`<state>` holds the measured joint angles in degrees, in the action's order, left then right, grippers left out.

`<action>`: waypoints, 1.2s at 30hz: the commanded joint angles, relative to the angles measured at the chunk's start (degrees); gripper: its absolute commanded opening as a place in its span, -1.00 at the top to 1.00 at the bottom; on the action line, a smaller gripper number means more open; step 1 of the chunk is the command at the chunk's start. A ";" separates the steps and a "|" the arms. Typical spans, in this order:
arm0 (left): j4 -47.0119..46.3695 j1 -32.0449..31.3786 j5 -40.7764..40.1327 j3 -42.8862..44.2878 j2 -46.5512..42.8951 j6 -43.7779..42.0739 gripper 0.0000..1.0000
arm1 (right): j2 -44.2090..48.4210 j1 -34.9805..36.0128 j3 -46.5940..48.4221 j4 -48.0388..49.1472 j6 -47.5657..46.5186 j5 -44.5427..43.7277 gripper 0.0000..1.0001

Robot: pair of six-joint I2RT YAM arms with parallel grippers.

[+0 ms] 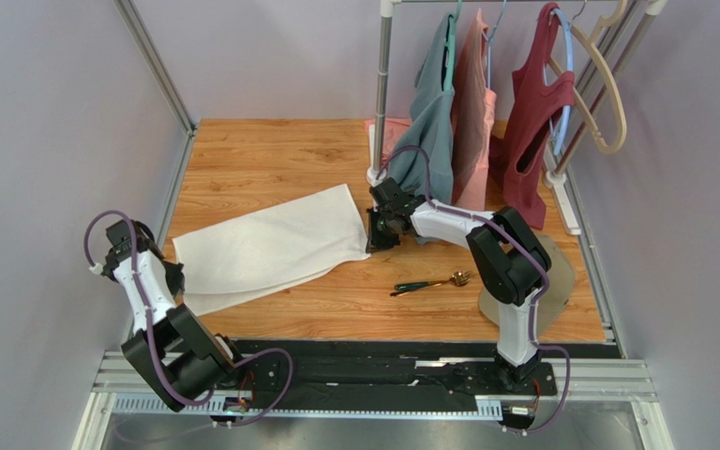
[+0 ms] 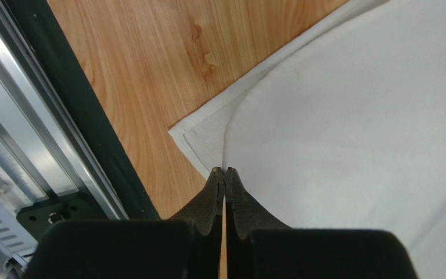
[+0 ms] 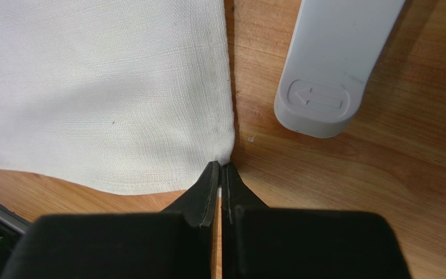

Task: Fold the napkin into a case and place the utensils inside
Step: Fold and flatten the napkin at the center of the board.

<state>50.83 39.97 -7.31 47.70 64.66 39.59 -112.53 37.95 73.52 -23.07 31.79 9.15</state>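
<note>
The white napkin lies folded across the wooden table, its long side running left to right. My left gripper is at its left end. In the left wrist view the fingers are pressed together on the curved edge of the upper layer, with a lower layer's corner showing beside them. My right gripper is shut on the napkin's right corner. The utensils, dark handles with a gold fork head, lie right of the napkin, apart from both grippers.
A clothes rack with grey, pink and red garments stands at the back right; its white foot is close to the right gripper. A grey round mat lies behind the right arm. A metal frame rail borders the table's left.
</note>
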 commanded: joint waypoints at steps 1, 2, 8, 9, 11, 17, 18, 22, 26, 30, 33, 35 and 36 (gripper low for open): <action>-2.49 0.55 1.95 -2.52 3.01 2.33 1.00 | -0.23 -0.16 -1.18 -3.30 -1.20 -0.62 1.00; -3.10 0.64 1.69 -3.14 2.75 2.59 1.00 | -0.32 -0.16 -1.18 -3.21 -1.29 -0.53 1.00; -2.58 1.08 -1.12 -4.55 1.61 4.09 1.00 | -0.94 -0.25 -1.18 -3.21 -1.12 -0.36 1.00; -2.58 1.08 -1.39 -4.55 1.69 3.91 1.00 | -0.94 -0.16 -1.18 -3.21 -1.12 -0.27 1.00; -3.10 1.43 -1.83 -4.72 2.22 3.65 1.00 | -1.02 -0.16 -1.09 -3.12 -1.12 -0.27 1.00; -3.98 2.05 -3.23 -5.07 4.68 2.86 1.00 | -1.37 -0.16 -0.66 -3.21 -1.03 0.25 1.00; -4.07 2.13 -3.58 -5.34 4.94 2.94 1.00 | -1.38 -0.16 -0.65 -3.21 -1.03 0.34 1.00; -3.81 2.66 -3.41 -6.30 6.79 3.82 1.00 | -1.46 -0.16 -0.48 -3.21 -0.94 0.26 1.00; -4.07 2.84 -4.55 -6.66 9.25 4.00 1.00 | -1.46 -0.07 -0.22 -3.47 -0.85 0.87 1.00; -3.98 2.93 -6.40 -6.13 10.66 4.17 1.00 | -1.20 -0.16 -0.30 -3.47 -1.03 0.96 1.00; -4.51 3.01 -6.31 -6.04 11.27 4.17 1.00 | -1.20 -0.16 -0.13 -3.30 -1.38 1.93 1.00; -4.51 3.01 -6.66 -6.04 11.54 3.91 1.00 | -1.37 -0.16 -0.04 -3.21 -1.56 2.72 1.00; -5.12 3.10 -6.84 -6.39 11.54 3.74 1.00 | -1.38 -0.16 -0.13 -3.04 -1.47 2.98 1.00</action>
<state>47.24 42.39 -12.08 41.15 76.05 43.13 -112.53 37.80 73.52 -23.57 31.57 10.98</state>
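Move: The left gripper has the napkin's upper layer by its near-left corner; the lower layer's matching corner lies about 8 cm below, 4 cm back and 1 cm right of it. From this hand, the fold's far-left corner is some 17 cm ahead, 8 cm left, and the near-right corner about 13 cm ahead, 41 cm right, both roughly 8 cm down. From the right hand, the lower layer's near-left corner is about 41 cm left and 18 cm back, nearly level. Bring the left gripper down about 7 cm and some 4 cm back, carrying the upper layer's corner onto the lower one: a quick first drop, an almost level pause, then a slower sink. Keep the fingers shut on the cloth and swing their tips some 10 to 15 degrees back towards the base. Leave the right gripper shut and in place, still holding the near-right corner. ##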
